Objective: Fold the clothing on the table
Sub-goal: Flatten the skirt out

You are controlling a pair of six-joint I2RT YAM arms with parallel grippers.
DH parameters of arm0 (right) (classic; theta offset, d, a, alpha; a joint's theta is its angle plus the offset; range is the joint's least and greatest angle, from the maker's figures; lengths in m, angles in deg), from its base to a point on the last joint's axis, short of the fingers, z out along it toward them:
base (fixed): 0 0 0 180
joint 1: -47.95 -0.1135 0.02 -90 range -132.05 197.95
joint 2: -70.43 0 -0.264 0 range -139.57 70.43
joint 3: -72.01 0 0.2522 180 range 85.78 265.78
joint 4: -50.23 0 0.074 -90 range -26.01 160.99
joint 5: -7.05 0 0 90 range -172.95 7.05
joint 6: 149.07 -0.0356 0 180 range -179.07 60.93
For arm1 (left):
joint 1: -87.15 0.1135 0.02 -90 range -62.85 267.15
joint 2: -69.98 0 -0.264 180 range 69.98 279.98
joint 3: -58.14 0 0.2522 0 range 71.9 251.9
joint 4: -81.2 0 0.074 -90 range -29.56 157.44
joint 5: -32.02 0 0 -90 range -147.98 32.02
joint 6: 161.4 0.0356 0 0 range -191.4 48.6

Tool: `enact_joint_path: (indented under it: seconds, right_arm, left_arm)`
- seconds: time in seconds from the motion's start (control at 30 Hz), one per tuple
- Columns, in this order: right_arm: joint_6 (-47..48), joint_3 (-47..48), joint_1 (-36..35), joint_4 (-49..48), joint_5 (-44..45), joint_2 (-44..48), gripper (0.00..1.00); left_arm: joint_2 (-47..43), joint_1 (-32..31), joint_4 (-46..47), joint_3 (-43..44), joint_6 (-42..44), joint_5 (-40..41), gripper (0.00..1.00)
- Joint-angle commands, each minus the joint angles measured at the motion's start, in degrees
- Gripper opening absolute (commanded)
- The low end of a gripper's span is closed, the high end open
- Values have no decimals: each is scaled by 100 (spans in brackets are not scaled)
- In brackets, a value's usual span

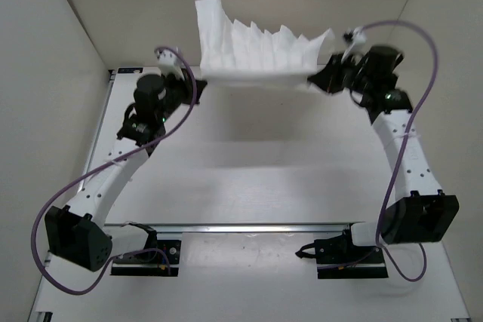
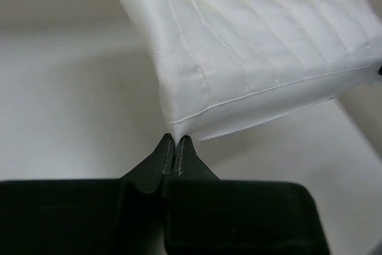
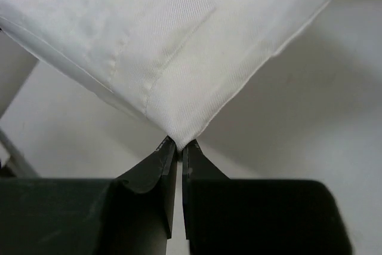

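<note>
The clothing (image 1: 253,50), a thin white cloth with crease lines, hangs stretched in the air over the far part of the table (image 1: 256,179). My left gripper (image 1: 195,81) is shut on its left corner, seen up close as the clothing (image 2: 250,46) pinched in the left gripper (image 2: 177,140). My right gripper (image 1: 315,79) is shut on the right corner. Close up, the clothing (image 3: 167,46) comes to a point between the tips of the right gripper (image 3: 179,144). The cloth's upper part rises in pleats against the back wall.
White walls (image 1: 53,58) close in the table on the left, back and right. A metal rail (image 1: 249,227) runs across near the arm bases. Purple cables (image 1: 423,111) loop off both arms.
</note>
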Motion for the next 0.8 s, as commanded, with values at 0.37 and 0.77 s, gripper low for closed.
enact_joint_path:
  seconds: [0.37,0.77]
  right_arm:
    - [-906,-5132,-810,75,488,2665,0]
    - [-914,-4085,-176,-926,-31,223,0]
  left_arm:
    - [-2051,-161,-2669,-2989,-460,388,0]
    - [1804,209,-1561,-828,-486,-419,0]
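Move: Both hands still pinch the skirt's near edge. From the left hand, the bare table spot the skirt is going to lies about 36 cm below, 12 cm right and 2 cm back. From the right hand it is some 36 cm below, 13 cm left and 3 cm back. The skirt's billowing middle is about 10 cm ahead of the left hand, 13 cm to its right and 3 cm above. Still pinching the skirt, both hands whip down some 24 cm and back, then partway forward, fingers tipping down. ##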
